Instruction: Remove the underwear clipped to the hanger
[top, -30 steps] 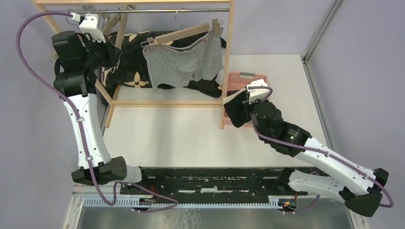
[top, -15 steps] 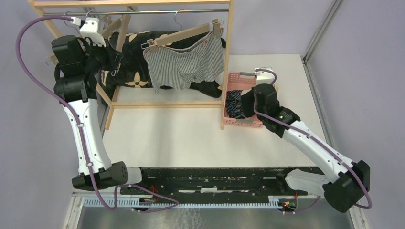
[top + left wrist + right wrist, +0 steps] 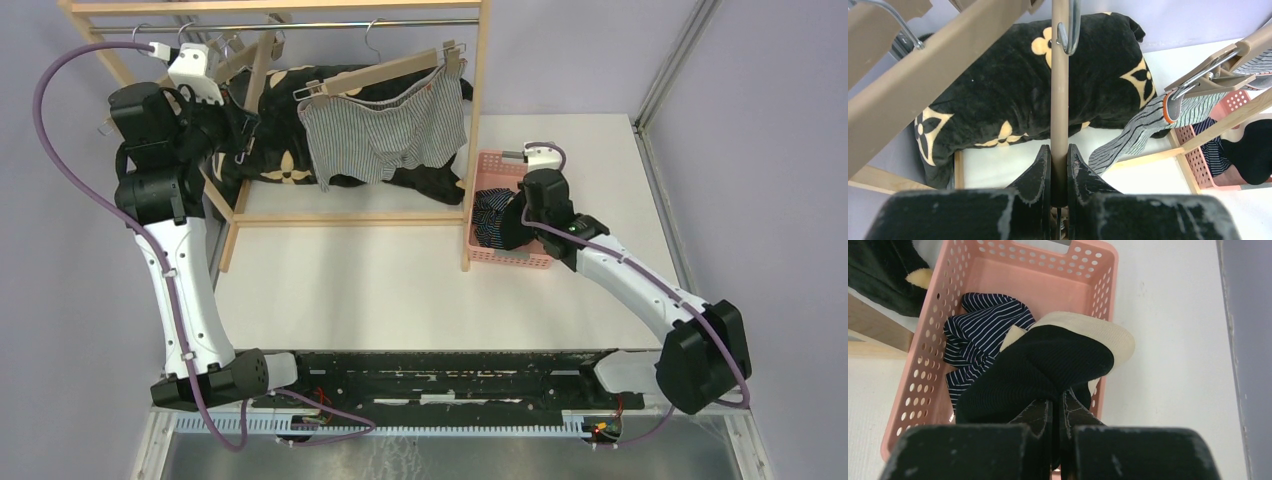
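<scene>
The grey-white pinstriped underwear (image 3: pixel 385 130) hangs clipped to a wooden hanger (image 3: pixel 385 70) on the rack; its edge and one clip (image 3: pixel 1198 82) show in the left wrist view. My left gripper (image 3: pixel 1059 155) is shut on the bar of a bare brown hanger (image 3: pixel 1060 75) at the rack's left end, also seen from above (image 3: pixel 235 125). My right gripper (image 3: pixel 1057 402) is shut on the black underwear (image 3: pixel 1048 365), holding it over the pink basket (image 3: pixel 923 370). The navy striped underwear (image 3: pixel 980 327) lies in that basket.
A black cushion with cream flower marks (image 3: pixel 285 100) lies under the wooden rack (image 3: pixel 475 130), below its metal rail (image 3: pixel 330 22). The basket (image 3: pixel 500 258) stands just right of the rack's front post. A grey wall edge (image 3: pixel 1243 340) runs right of the table.
My right arm carried the black underwear from the basket's near left corner back over the basket and lowered it. The left arm shifted slightly, still gripping the bare hanger.
</scene>
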`<state>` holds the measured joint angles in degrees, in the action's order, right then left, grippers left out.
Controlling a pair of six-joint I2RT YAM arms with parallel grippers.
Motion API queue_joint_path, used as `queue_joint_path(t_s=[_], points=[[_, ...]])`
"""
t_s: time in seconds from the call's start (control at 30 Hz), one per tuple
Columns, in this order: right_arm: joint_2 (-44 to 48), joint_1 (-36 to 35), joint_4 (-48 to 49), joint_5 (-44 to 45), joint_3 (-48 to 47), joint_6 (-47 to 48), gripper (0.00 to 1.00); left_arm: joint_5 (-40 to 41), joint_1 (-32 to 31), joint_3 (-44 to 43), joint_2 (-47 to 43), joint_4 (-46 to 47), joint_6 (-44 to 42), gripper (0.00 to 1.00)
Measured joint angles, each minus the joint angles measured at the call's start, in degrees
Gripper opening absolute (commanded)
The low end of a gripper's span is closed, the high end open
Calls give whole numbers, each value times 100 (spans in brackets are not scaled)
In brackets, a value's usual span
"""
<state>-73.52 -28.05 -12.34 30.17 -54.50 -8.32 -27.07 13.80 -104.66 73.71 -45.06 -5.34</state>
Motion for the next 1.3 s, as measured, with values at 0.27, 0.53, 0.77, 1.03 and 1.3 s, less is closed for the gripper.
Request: queue_joint_path(t_s=[0.27,0.53,0.77,1.03,1.3], points=[[-658,164,195,-273,0,-63,0,61,0,-4,0,306,15,3],[-1132,374,328,-503,0,-111,1,157,0,-7,20,590,203,3],[-1314,503,411,-693,0,-236,1,280,0,-247,321,671,317,3],[-1287,505,415,-785,0,-297,1,328,0,-260,584,706,470,13],[-1117,505,417,-876,0,-343,15,595,0,-260,581,713,514,57]])
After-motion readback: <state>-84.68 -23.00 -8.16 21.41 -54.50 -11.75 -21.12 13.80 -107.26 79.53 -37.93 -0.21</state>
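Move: The left hand pinches the near end of the empty hanger; the rack rod it is meant for runs about 16 cm ahead and 8 above. An emptied hanger is roughly 7 cm to the left and 6 ahead; the grey striped underwear hangs some 21 cm right, 5 ahead and 8 lower. The right hand holds the black underwear over the basket, whose middle is about 3 cm ahead, 3 left and 14 below; the navy striped underwear lies 7 cm left, 3 ahead. The left fingers keep their pinch on the empty hanger's end while the hand rises a little, carries it about 4 cm forward towards the rod and dips again; then they open and let go, the hand turning slightly counter-clockwise. Meanwhile the right hand, still gripping the black underwear, sinks nearly 8 cm into the basket, easing forward and tipping down some 10 degrees, then lifts about 1 cm with its fingers still shut. ##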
